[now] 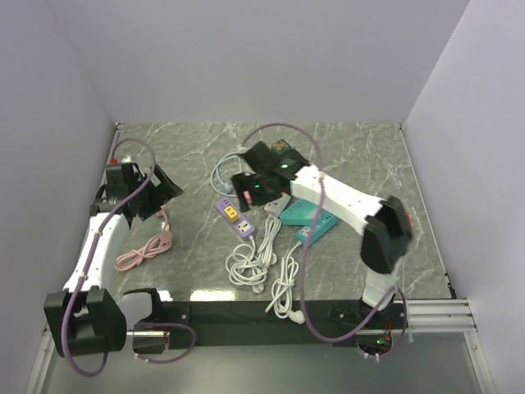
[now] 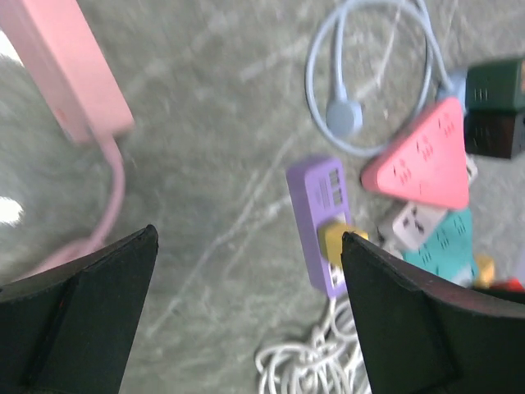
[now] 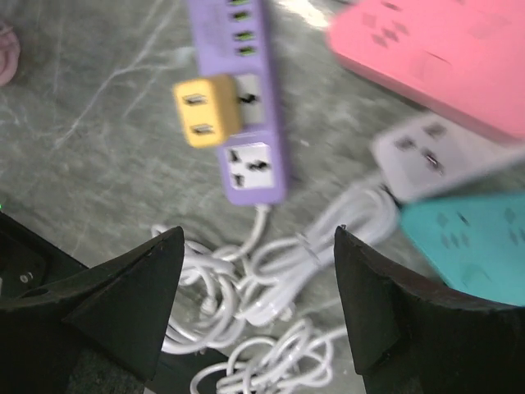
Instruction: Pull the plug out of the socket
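A purple power strip [image 1: 235, 218] lies on the marble table left of centre, with a yellow plug [image 1: 232, 213] seated in one of its sockets. The left wrist view shows the strip [image 2: 320, 193] and the plug [image 2: 335, 240] by my right finger. My left gripper [image 2: 248, 234] is open over bare table, off to the strip's left [image 1: 166, 191]. My right gripper [image 3: 258, 233] is open above coiled white cable, just beyond the strip's cable end; strip [image 3: 250, 115] and plug [image 3: 207, 111] lie ahead of it. Seen from above, the right gripper [image 1: 246, 187] hovers behind the strip.
A pink strip [image 2: 74, 70] with its pink cable [image 1: 144, 250] lies at the left. A pink triangular strip [image 2: 422, 160], a white strip [image 3: 435, 156], teal strips [image 1: 316, 223], a light blue cable [image 2: 369, 74] and white cable coils [image 1: 250, 264] crowd the middle. Walls enclose three sides.
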Controlling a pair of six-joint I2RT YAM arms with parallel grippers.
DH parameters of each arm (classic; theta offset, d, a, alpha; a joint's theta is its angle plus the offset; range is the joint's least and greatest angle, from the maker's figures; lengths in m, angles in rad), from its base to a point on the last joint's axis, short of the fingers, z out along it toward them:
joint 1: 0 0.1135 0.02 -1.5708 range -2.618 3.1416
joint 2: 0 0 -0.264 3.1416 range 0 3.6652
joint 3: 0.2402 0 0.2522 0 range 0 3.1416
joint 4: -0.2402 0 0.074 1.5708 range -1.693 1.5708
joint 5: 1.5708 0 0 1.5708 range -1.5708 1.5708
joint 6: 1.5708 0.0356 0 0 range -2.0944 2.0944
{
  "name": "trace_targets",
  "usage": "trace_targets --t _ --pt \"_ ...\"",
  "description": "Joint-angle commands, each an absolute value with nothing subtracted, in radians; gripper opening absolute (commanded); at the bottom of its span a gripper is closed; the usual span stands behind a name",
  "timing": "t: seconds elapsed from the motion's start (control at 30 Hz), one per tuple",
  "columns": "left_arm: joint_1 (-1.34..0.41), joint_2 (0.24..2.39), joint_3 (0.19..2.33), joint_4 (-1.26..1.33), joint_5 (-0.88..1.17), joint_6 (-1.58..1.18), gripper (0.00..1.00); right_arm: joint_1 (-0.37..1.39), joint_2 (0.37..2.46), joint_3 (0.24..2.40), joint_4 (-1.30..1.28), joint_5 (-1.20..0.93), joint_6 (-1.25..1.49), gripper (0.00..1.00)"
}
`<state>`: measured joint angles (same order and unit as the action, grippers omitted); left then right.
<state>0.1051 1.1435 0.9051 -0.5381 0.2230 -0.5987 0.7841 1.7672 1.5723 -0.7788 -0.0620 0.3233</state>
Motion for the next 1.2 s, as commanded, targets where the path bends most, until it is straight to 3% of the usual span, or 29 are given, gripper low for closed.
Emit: trace_targets --t 0.0,0.37,0.5,0.7,0.77,0.83,0.9,0.97,1.03,1.17 --pt "0.106 1.051 0.822 -0.451 0.350 -0.658 0.99 0.856 1.874 1.728 -0.756 -0.037 0.229 0.80" --pt "0.104 0.931 0.700 -0.424 0.423 -0.650 0.98 0.910 2.150 1.980 -0.819 -0.026 0.160 0.73" --pt "0.104 0.949 0.675 -0.361 0.465 -0.661 0.93 0.914 2.194 1.997 -0.841 -0.002 0.167 0.71" --pt "0.104 1.061 0.667 -0.200 0.606 -0.695 0.64 0.917 2.215 1.948 -0.818 -0.017 0.195 0.59" --pt "0.100 1.104 0.672 -0.152 0.658 -0.719 0.53 0.917 2.203 1.913 -0.801 -0.025 0.213 0.48" --pt "0.081 1.153 0.681 -0.085 0.698 -0.750 0.33 0.917 2.191 1.896 -0.779 -0.026 0.224 0.33" --pt "0.057 1.187 0.687 -0.037 0.733 -0.768 0.13 0.919 2.186 1.884 -0.769 -0.029 0.238 0.25" --pt "0.006 1.239 0.689 0.039 0.738 -0.791 0.01 0.919 2.178 1.876 -0.759 -0.031 0.253 0.12" --pt "-0.038 1.300 0.666 0.169 0.761 -0.845 0.01 0.919 2.171 1.871 -0.741 -0.035 0.264 0.01" --pt "-0.072 1.420 0.617 0.349 0.790 -0.934 0.01 0.916 2.169 1.870 -0.726 -0.019 0.301 0.00"
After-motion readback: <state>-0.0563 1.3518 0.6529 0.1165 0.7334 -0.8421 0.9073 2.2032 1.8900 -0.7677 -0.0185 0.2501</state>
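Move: The yellow plug on the purple socket lies about 9 cm left of the right hand, 1 cm ahead and some 9 cm below. From that hand the pink triangular socket is about 10 cm ahead with no sideways offset, and the white socket 7 cm ahead and 5 cm right. From the left hand the purple socket's middle is about 20 cm right, 4 cm back and 12 cm below; the grey cord's plug is 18 cm right and 4 cm ahead. The yellow plug gets pinched by the right hand, which swings left about 9 cm and sinks as far, first mostly sideways and then down, its part-open fingers closing on the plug and keeping hold. The left hand eases back a little, then comes forward again and sweeps right some 13 cm towards the purple socket, rolling its left side down and turning clockwise while its empty fingers shut from wide open. ##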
